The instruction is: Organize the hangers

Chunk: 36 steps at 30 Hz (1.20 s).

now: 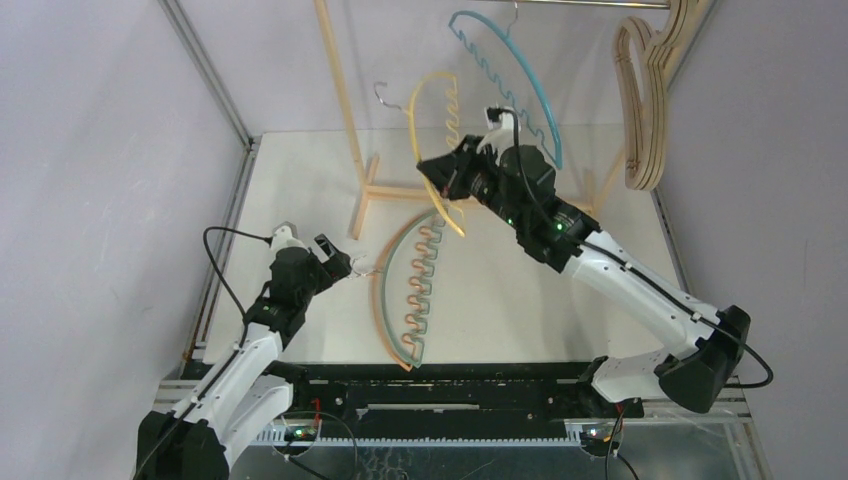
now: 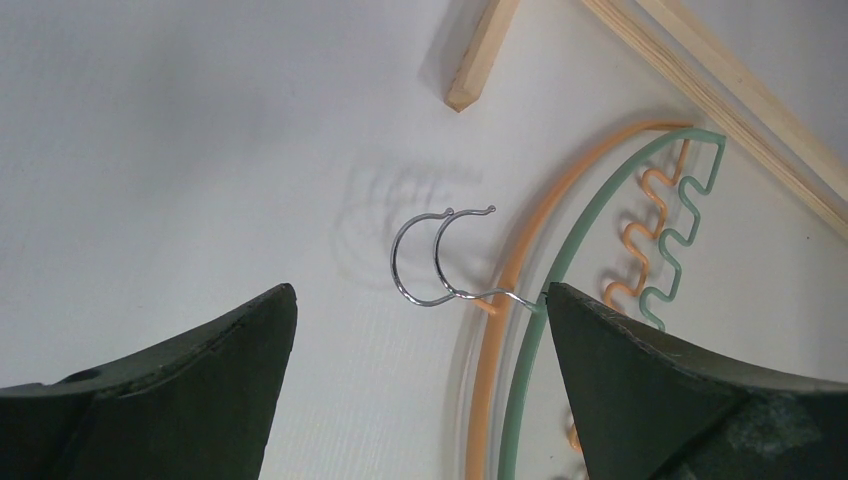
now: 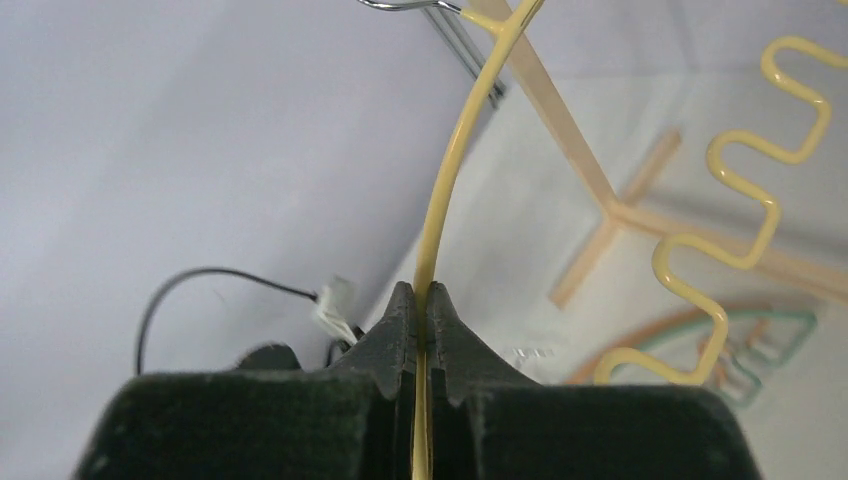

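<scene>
My right gripper (image 1: 432, 168) (image 3: 422, 292) is shut on the thin arc of the yellow hanger (image 1: 418, 110) (image 3: 456, 165) and holds it in the air in front of the rack, metal hook up. The orange hanger (image 1: 382, 290) (image 2: 520, 255) and the green hanger (image 1: 415, 350) (image 2: 590, 205) lie stacked on the table. Their two metal hooks (image 2: 430, 265) lie side by side. My left gripper (image 1: 345, 265) (image 2: 420, 300) hangs open just above those hooks, touching nothing. A teal hanger (image 1: 510, 70) hangs from the rack's bar. Several pale wooden hangers (image 1: 645, 90) hang at the bar's right end.
The pale wooden A-frame rack (image 1: 350, 110) (image 2: 700, 80) (image 3: 580, 150) stands at the back of the white table, its foot close to the lying hangers. Metal frame posts (image 1: 205, 70) and grey walls bound the table on both sides.
</scene>
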{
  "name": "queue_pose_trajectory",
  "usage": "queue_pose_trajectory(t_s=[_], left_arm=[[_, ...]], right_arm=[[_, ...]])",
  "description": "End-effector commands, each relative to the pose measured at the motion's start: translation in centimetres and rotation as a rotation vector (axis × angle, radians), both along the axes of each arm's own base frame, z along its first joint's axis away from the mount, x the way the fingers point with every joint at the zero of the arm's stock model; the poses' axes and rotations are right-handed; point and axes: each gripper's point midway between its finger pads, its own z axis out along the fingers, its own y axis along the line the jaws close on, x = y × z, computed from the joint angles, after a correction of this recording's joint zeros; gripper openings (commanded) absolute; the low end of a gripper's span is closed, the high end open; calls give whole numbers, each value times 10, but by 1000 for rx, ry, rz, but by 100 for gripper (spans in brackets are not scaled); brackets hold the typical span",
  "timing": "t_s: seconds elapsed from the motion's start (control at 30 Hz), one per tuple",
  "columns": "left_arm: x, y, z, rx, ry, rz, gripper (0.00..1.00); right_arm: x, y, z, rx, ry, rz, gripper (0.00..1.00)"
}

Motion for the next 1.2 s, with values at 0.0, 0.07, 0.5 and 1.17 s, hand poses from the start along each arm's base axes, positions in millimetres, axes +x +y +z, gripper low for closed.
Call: queue_pose_trajectory(t_s=[0.0, 0.07, 0.5, 1.17], left_arm=[[7, -2, 12, -21, -38, -1, 99], [7, -3, 12, -23, -36, -5, 100], [9, -2, 11, -8, -34, -8, 100], [12, -4, -2, -5, -2, -15, 99]], right_arm=[[5, 7, 103, 177, -217, 28, 0], [11, 9, 123, 196, -256, 21, 0], [80, 1, 143, 278, -273, -124, 0], [71, -6, 153, 296, -327, -119, 0]])
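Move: The yellow hanger is already pinched in my right hand; the free stretch of rail I'm taking it to is some 17 cm ahead and 16 cm above that hand, 1 cm or so left. The blue hanger hangs about 12 cm ahead, 13 cm right and 3 cm higher; the rack's left post stands roughly 14 cm ahead and 14 cm left, its middle 8 cm lower. From my left hand, that rail stretch is about 19 cm ahead, 15 cm right and 43 cm up. I keep the yellow hanger pinched in my right hand and lift it quickly about 11 cm, then reach about 10 cm forward towards the rail, left of the blue hanger, sinking some 4 cm on the way before easing to a near stop and creeping up again. My fingers tip up around 10 degrees and swing slightly clockwise. ##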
